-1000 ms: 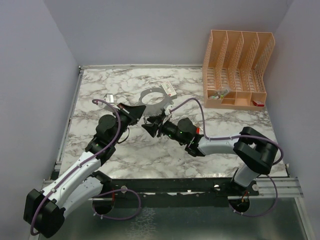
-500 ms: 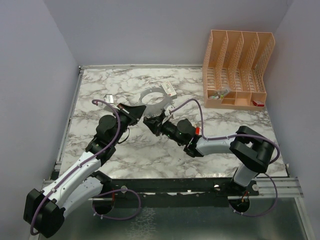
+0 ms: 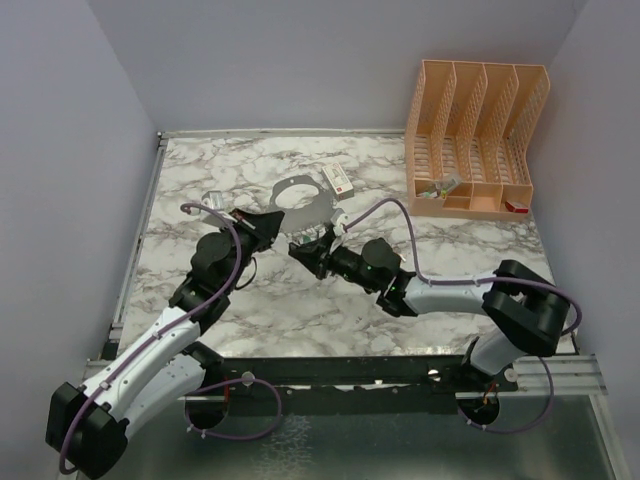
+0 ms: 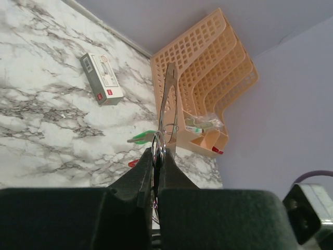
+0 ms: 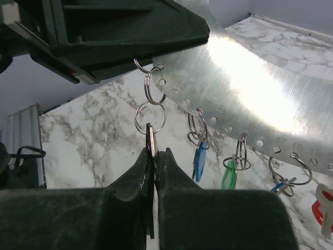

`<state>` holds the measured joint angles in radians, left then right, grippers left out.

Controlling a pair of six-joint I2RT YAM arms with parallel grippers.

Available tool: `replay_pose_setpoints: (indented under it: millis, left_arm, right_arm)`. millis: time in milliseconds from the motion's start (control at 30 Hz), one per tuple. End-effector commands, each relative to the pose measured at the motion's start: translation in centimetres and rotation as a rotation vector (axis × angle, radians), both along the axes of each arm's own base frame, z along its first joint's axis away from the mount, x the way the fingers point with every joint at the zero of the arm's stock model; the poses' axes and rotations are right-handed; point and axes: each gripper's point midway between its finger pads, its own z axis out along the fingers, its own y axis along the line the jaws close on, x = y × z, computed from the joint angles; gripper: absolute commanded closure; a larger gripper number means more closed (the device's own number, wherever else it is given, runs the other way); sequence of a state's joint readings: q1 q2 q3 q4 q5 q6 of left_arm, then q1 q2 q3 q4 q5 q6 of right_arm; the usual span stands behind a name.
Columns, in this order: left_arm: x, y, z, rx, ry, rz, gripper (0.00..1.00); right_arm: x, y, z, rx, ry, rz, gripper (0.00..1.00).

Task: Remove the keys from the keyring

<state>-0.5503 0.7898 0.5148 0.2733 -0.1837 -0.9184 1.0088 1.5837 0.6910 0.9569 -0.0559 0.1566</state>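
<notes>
The keyring (image 3: 300, 192) is a thin grey metal band, held up off the table. My left gripper (image 3: 272, 222) is shut on its left end; in the left wrist view (image 4: 156, 152) the band (image 4: 169, 94) runs edge-on away from the jaws. Small wire rings hang from holes along the band (image 5: 244, 88). My right gripper (image 3: 303, 250) is shut on a black key (image 5: 150, 136) that hangs from the ring nearest the left gripper. A blue key (image 5: 198, 161), a green key (image 5: 228, 174) and a red key (image 5: 321, 211) hang further along.
A white box with a red mark (image 3: 340, 180) lies just behind the band. An orange desk organiser (image 3: 475, 140) stands at the back right with small items in its front trays. A small grey wrist camera is mounted left of my left gripper.
The band has shifted a little left, away from the white box. My right arm has stretched out lower and further right, its gripper still at the black key.
</notes>
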Motion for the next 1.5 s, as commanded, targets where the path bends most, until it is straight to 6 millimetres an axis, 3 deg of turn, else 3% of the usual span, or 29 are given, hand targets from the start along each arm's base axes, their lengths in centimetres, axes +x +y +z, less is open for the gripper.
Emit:
replay_pose_setpoints:
  millis: [0,200,400,700,1000,1167,1300,1467]
  left_arm:
    - [0.3,1.3,-1.2,0.066,-0.001,0.067,1.0]
    - [0.0,2.4,-5.0,0.109,0.07,0.107,1.0]
    - [-0.5,2.8,-6.0,0.215,0.054,0.088,1.0]
    - [-1.6,2.3,-4.1,0.399,-0.058,-0.017,0.81]
    - [-2.0,1.0,-2.5,0.611,-0.153,-0.16,0.65]
    - [-2.7,-1.2,-1.4,0.717,-0.279,-0.323,0.57]
    - [-3.5,-3.0,-1.8,0.769,-0.363,-0.452,0.47]
    - [-5.2,-4.8,-2.8,0.74,-0.43,-0.59,0.44]
  right_arm:
    - [-2.8,0.0,-1.9,-0.113,0.058,0.129,0.99]
    - [-3.9,-1.6,-4.4,-0.296,0.127,0.149,0.99]
    - [-3.4,-4.5,-4.9,-0.458,0.126,0.077,0.99]
    - [-2.7,-7.5,-5.8,-0.649,0.11,0.015,0.99]
    - [-2.2,-8.0,-5.6,-0.698,0.121,-0.012,0.99]
    - [-2.0,-8.1,-5.3,-0.695,0.13,-0.014,0.99]
    - [-1.7,-8.4,-4.6,-0.689,0.145,-0.021,0.99]
    - [-2.0,-8.6,-4.2,-0.659,0.169,0.008,0.99]
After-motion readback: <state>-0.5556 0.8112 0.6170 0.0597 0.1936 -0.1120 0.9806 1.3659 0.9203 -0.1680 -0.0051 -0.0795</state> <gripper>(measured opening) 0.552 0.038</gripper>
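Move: Straight off the left fingertips, the keyring's metal plate has its middle some 5 cm ahead, 4 cm right and 3 cm below that hand. From the right hand, shut at the small linked rings, the plate's middle is about 8 cm ahead, 2 cm right and 3 cm up. Counted from the left hand, the green key tag hangs roughly 1 cm ahead, 5 cm right and 8 cm below; the white box lies about 20 cm ahead, 14 cm right and 24 cm down. Sinking about 7 cm while drawing slightly back, the left hand then opens its fingers to roughly half, letting go of the keyring's end as it climbs most of the way back, rolls left side up some 40 degrees and finally swings right. The right hand, still shut, pulls right and down, slightly back, tipping its fingers some 40 degrees downward. ##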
